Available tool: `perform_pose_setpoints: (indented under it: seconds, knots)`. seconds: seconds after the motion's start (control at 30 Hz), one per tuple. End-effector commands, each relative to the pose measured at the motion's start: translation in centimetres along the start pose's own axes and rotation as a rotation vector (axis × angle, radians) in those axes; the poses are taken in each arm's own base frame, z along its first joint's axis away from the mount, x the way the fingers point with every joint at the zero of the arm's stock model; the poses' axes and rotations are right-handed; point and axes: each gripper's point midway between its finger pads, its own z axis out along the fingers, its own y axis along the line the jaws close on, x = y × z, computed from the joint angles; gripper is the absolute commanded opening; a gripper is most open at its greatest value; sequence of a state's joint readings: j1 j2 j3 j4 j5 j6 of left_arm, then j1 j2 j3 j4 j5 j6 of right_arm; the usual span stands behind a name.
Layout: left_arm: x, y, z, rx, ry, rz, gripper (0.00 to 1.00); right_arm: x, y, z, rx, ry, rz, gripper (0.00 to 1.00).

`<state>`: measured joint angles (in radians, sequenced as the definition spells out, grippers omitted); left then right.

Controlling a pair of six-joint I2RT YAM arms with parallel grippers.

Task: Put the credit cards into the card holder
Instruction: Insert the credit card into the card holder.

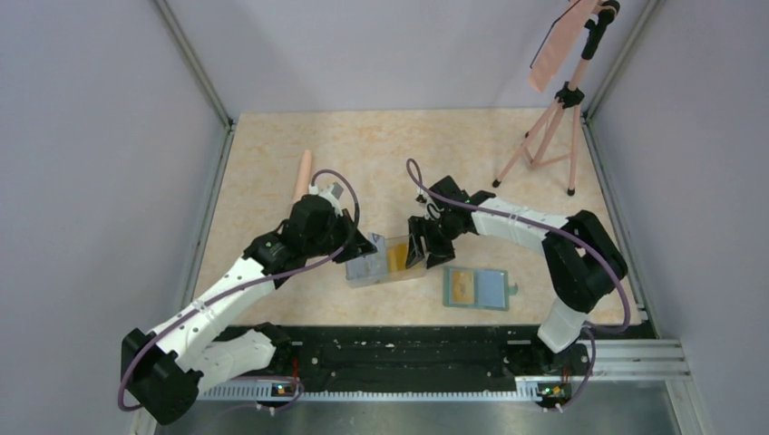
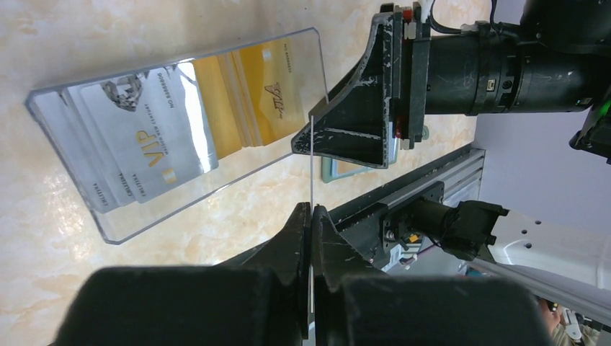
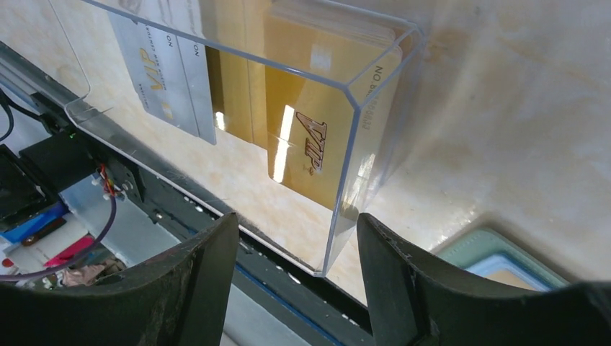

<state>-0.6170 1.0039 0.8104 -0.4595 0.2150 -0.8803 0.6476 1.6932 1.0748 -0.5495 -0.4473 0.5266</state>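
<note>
Most of the credit cards lie in a clear plastic box (image 1: 385, 263): whitish ones (image 2: 144, 137) to the left, yellow ones (image 3: 317, 130) to the right. My left gripper (image 2: 311, 209) is shut on a thin whitish card, seen edge-on. My right gripper (image 3: 295, 223) is open over the box's right end, with the clear corner between its fingers (image 2: 360, 122) and closer to the right one. The green card holder (image 1: 476, 288) lies open on the table to the right of the box, with a yellow card in its left pocket. Only a corner of the holder (image 3: 504, 256) shows in the right wrist view.
A pink tripod (image 1: 553, 136) holding a pale board stands at the back right. A pink cylinder (image 1: 304, 172) lies behind the left arm. The black rail (image 1: 408, 349) runs along the near table edge, just in front of the box and holder.
</note>
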Motion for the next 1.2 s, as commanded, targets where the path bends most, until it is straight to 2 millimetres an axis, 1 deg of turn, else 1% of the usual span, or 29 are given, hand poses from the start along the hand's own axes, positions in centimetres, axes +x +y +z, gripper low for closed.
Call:
perform_pose_setpoints:
  seconds: [0.0, 0.1, 0.13, 0.23, 0.33, 0.43, 0.53, 0.63, 0.73, 0.8, 0.9, 1.0, 1.1, 1.17]
  knots:
    - [-1.3, -1.7, -1.3, 0.042, -0.053, 0.017, 0.00, -2.3, 4.0, 0.5, -0.082, -0.049, -0.055, 0.61]
    - [-1.4, -1.7, -1.6, 0.042, -0.064, 0.017, 0.00, -2.6, 5.8, 1.3, -0.113, -0.041, -0.067, 0.61]
    - [-1.4, -1.7, -1.6, 0.041, -0.068, 0.017, 0.00, -2.6, 6.3, 1.8, -0.116, -0.030, -0.072, 0.61]
    - [-1.6, -1.6, -1.8, 0.037, -0.080, 0.017, 0.00, -3.1, 8.3, 2.6, -0.142, -0.023, -0.105, 0.63]
    - [-1.7, -1.6, -2.0, 0.037, -0.090, 0.018, 0.00, -3.4, 9.8, 3.3, -0.162, -0.017, -0.127, 0.65]
    - [-2.0, -1.6, -2.2, 0.036, -0.105, 0.021, 0.00, -3.8, 10.1, 3.2, -0.158, -0.024, -0.139, 0.65]
    - [-2.0, -1.8, -2.3, 0.041, -0.106, 0.022, 0.00, -4.1, 9.4, 2.1, -0.122, -0.060, -0.153, 0.67]
    - [-1.8, -2.1, -1.8, 0.063, -0.085, 0.029, 0.00, -4.3, 7.6, 0.7, -0.101, -0.091, -0.127, 0.67]
    - [-1.3, -2.7, -0.8, 0.092, -0.039, 0.023, 0.00, -4.5, 4.7, -1.5, -0.076, -0.132, -0.072, 0.67]
    - [-0.7, -3.1, 0.0, 0.117, 0.009, 0.015, 0.00, -4.2, 2.3, -3.1, -0.048, -0.155, -0.033, 0.67]
    - [0.4, -3.7, 1.5, 0.150, 0.086, -0.002, 0.00, -3.1, -1.8, -5.8, 0.003, -0.186, 0.041, 0.67]
    - [1.4, -4.4, 3.0, 0.169, 0.126, -0.001, 0.00, -2.1, -5.9, -9.0, 0.044, -0.239, 0.148, 0.66]
    - [2.5, -5.3, 4.2, 0.191, 0.160, 0.000, 0.00, -1.1, -8.8, -12.0, 0.078, -0.287, 0.239, 0.66]
    - [3.2, -5.9, 5.0, 0.201, 0.185, 0.004, 0.00, -0.4, -10.1, -13.4, 0.112, -0.307, 0.285, 0.66]
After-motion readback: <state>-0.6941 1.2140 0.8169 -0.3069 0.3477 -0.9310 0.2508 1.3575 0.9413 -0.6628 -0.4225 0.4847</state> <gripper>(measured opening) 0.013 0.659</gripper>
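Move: The clear card box that the right hand is pushing has its middle about 7 cm to that hand's left, 2 cm ahead and 2 cm below it. The open card holder is some 12 cm to that hand's right and 4 cm nearer the base. From the left hand, which holds a grey card, the holder lies roughly 22 cm right, 4 cm back and 16 cm below, while the box's middle is about 2 cm right, 3 cm ahead and 14 cm below. The clear box's right end is still against the right hand's part-open fingers, which push it about 8 cm further left, then leave it and swing back right some 20 cm, rising and drifting forward. The left hand, keeping its grey card pinched, edges up a little, then heads right and down towards the card holder, about 5 cm right overall, turning slightly clockwise. ##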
